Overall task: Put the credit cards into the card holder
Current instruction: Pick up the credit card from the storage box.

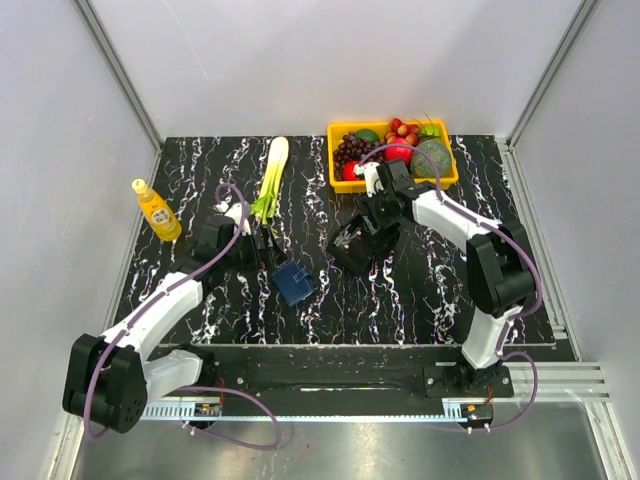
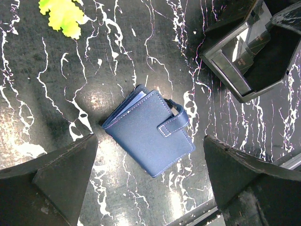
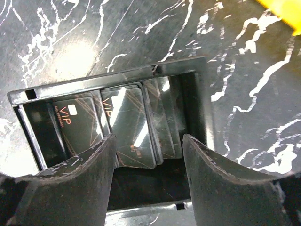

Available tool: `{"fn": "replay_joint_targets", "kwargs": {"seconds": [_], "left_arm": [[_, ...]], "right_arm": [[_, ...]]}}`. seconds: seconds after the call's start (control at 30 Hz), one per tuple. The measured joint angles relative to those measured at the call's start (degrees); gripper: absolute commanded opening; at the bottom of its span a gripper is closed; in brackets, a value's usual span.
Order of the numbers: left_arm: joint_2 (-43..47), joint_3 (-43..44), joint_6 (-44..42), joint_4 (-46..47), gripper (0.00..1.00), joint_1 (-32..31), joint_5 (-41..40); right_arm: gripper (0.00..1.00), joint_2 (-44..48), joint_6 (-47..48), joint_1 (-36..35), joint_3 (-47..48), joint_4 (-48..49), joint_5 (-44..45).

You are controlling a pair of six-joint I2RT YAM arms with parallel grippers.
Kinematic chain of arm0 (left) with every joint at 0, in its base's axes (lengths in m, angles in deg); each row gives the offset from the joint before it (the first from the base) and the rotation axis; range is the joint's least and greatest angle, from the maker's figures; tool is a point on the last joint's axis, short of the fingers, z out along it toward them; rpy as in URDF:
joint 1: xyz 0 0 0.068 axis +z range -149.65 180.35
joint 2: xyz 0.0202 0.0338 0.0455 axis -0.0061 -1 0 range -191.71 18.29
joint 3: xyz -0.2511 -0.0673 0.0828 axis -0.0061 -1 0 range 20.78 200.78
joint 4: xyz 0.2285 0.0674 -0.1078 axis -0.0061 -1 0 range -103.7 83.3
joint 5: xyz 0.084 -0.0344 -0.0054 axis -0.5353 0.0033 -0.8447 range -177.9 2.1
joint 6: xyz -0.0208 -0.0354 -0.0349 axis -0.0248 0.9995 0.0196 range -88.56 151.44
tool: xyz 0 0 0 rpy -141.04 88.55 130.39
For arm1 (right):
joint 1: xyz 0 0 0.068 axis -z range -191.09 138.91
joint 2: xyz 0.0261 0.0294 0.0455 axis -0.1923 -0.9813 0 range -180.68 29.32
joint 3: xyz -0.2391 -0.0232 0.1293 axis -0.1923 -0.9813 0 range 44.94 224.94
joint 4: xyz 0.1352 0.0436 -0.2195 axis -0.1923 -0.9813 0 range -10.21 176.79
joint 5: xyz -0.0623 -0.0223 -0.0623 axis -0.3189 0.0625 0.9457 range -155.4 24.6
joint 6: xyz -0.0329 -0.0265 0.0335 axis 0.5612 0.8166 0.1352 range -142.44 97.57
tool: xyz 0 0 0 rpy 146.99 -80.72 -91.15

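The card holder [image 1: 294,284] [image 2: 149,133], a small navy wallet, lies closed with its strap fastened on the black marble table. My left gripper [image 1: 268,245] [image 2: 149,160] hangs wide open just above it, with nothing between the fingers. Several black credit cards [image 3: 127,125] marked VIP lie overlapping inside a black tray [image 1: 352,249] [image 3: 28,95] [image 2: 233,75]. Over that tray my right gripper [image 1: 366,228] [image 3: 148,148] stands open, its fingers either side of the middle card and holding nothing.
A yellow basket [image 1: 394,183] of fruit stands at the back right, close behind the right arm. A leek [image 1: 268,180] [image 2: 63,16] lies at the back centre. A yellow bottle [image 1: 156,211] stands at the far left.
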Motion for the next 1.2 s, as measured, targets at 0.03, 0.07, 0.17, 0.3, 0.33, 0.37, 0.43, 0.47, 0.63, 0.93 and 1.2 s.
{"fn": "replay_joint_targets", "kwargs": {"seconds": [0.03,0.07,0.17,0.3,0.33,0.37,0.43,0.47,0.63,0.93,1.2], "left_arm": [[-0.02,0.0,0.0,0.02,0.99,0.0,0.02],[-0.02,0.0,0.0,0.02,0.99,0.0,0.04],[-0.02,0.0,0.0,0.02,0.99,0.0,0.11],[-0.02,-0.46,0.0,0.52,0.99,0.0,0.13],[-0.02,-0.66,-0.02,0.52,0.99,0.0,0.13],[-0.02,-0.9,-0.02,0.59,0.99,0.0,0.13],[-0.02,-1.27,-0.02,0.63,0.99,0.0,0.13],[-0.02,-1.38,0.0,0.61,0.99,0.0,0.13],[-0.02,-1.51,0.0,0.66,0.99,0.0,0.13],[0.63,-1.51,-0.02,0.26,0.99,0.0,0.09],[0.63,-1.51,-0.04,0.22,0.99,0.0,0.11]], "right_arm": [[0.64,-1.05,-0.04,0.0,0.9,-1.18,-0.66],[0.65,-1.86,-0.09,-0.02,1.29,-1.97,-1.57],[0.67,-2.64,-0.79,-0.13,0.98,-3.87,-2.84],[1.0,-1.27,-1.62,-0.15,-1.92,-3.23,-3.8],[0.99,-0.59,-1.57,-0.22,-2.6,-2.91,-3.32],[0.99,0.33,-1.53,-0.22,-3.28,-2.67,-2.82],[0.99,2.23,-1.42,-0.2,-4.24,-2.47,-2.51],[0.99,3.04,-1.42,-0.09,-4.39,-2.45,-2.67],[0.99,1.57,-1.53,0.74,-2.93,-2.14,-8.04],[0.99,-3.87,-1.16,0.96,0.68,-5.66,-14.1],[0.99,-4.24,-0.79,-1.73,2.25,-6.08,-13.86]]}}
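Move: From the right hand the leftmost credit card in the storage box lies about 4 cm back, 5 cm to the left and some 5 cm below, with the middle card about 2 cm back and 1 cm left of the hand. The blue card holder is some 13 cm back and 18 cm left of the hand, and the fruit bin's middle about 15 cm ahead and 5 cm right. From the left hand that leftmost card lies roughly 19 cm to the right, 2 cm ahead. The right hand first sinks and draws back about 3 cm over the cards, its fingers spreading from two-thirds open to fully open, then bobs up some 2 cm. It swings left and a little farther back while dipping again, ending 4 cm back, 4 cm left and about 2 cm lower, with the fingers tipped some 15 degrees steeper and straddling the leftmost card; whether the tips touch it can't be seen. ##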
